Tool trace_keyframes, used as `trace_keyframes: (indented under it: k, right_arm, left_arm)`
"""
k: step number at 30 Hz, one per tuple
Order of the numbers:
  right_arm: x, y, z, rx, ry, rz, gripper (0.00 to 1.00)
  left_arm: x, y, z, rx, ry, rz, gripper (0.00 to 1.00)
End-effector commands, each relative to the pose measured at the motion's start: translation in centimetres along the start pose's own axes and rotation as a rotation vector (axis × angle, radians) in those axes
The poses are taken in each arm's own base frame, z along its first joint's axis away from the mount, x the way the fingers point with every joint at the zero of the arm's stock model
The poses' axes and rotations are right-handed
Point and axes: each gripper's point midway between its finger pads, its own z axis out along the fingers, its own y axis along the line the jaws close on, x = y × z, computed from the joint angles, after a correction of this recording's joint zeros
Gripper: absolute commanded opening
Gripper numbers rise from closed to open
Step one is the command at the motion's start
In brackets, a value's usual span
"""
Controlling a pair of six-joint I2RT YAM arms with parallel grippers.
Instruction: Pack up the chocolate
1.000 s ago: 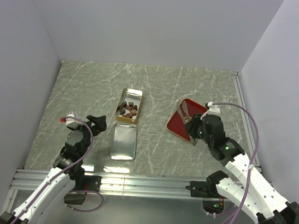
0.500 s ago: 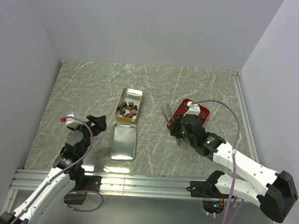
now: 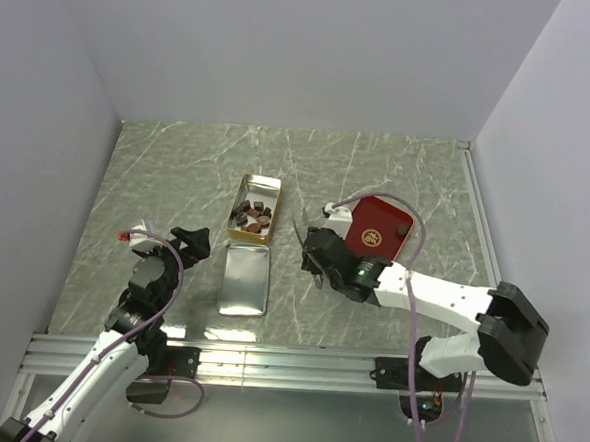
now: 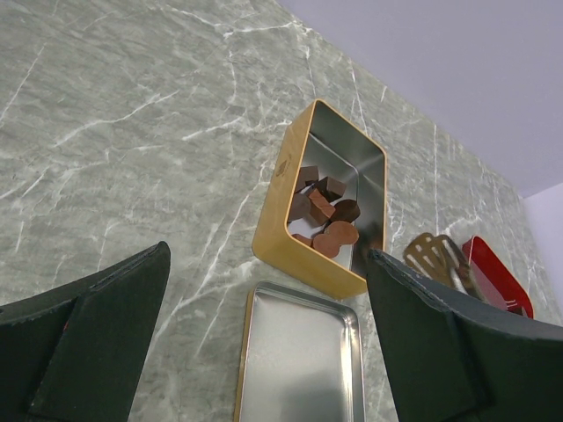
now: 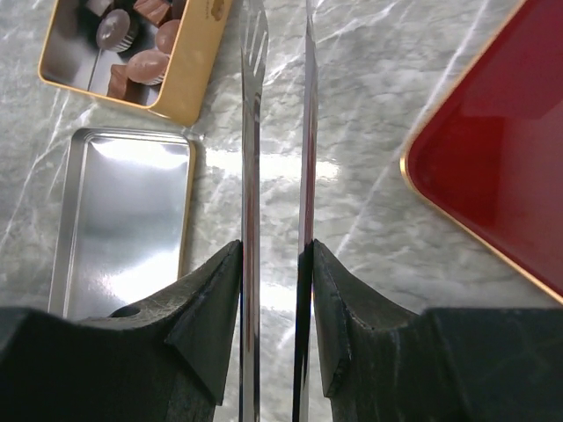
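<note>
Several small brown pieces of chocolate (image 3: 253, 215) (image 4: 324, 215) (image 5: 141, 53) lie in the open gold tin (image 3: 256, 184) (image 4: 299, 255) (image 5: 198, 79). My right gripper (image 3: 313, 257) (image 5: 275, 251) is shut on a pair of metal tongs (image 3: 299, 236) (image 5: 250, 132) (image 4: 431, 255). The tong tips point toward the tin's right side, over the table between the tin and the red tray (image 3: 380, 226) (image 5: 493, 149). No chocolate shows between the tong blades. At the near left my left gripper (image 3: 188, 243) (image 4: 268, 255) stands open and empty, facing the tin.
The tin's silver lid (image 3: 243, 281) (image 4: 299, 360) (image 5: 123, 229) lies upside down just in front of the tin. The red tray (image 4: 497, 272) shows one piece of chocolate on it. Grey walls close in the marble table on three sides.
My right arm has swung left with the tongs, from over the red tray to the gap beside the tin. The left arm has not moved.
</note>
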Motion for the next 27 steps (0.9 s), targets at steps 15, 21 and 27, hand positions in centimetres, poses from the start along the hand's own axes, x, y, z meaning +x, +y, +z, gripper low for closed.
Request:
trace_keyframes:
  k: [15, 21, 27]
  right_arm:
    - [2.3, 3.2, 5.3, 0.088, -0.007, 0.015, 0.43]
    - [1.8, 2.5, 6.8, 0.124, -0.009, 0.010, 0.43]
    - [0.6, 1.4, 8.3, 0.124, -0.012, 0.036, 0.43]
  left_arm:
    - [-0.6, -0.6, 0.0, 0.022, -0.028, -0.021, 0.99]
    - [-0.6, -0.6, 0.0, 0.023, -0.027, -0.021, 0.99]
    - [-0.5, -0.5, 0.0, 0.021, -0.027, -0.024, 0.99]
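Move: Between the gold tin and the red tray is the bare patch of table that the right hand is taking the tongs to: about 4 cm ahead of it, 3 cm left and some 10 cm below. From that hand, the gold tin stands roughly 10 cm ahead and 14 cm left, the silver lid 6 cm back and 15 cm left, the red tray 5 cm ahead and 14 cm right. From the left hand, the patch lies some 23 cm right and 2 cm ahead, well below. Lowering the tongs towards the bare table between tin and red tray, the right hand sinks about 7 cm while swinging some 4 cm left, then slides about 3 cm forward, almost level. It rolls its left side down by roughly 5 degrees, and the fingers keep their hold on the tongs; whether the tongs touch the table can't be seen. ##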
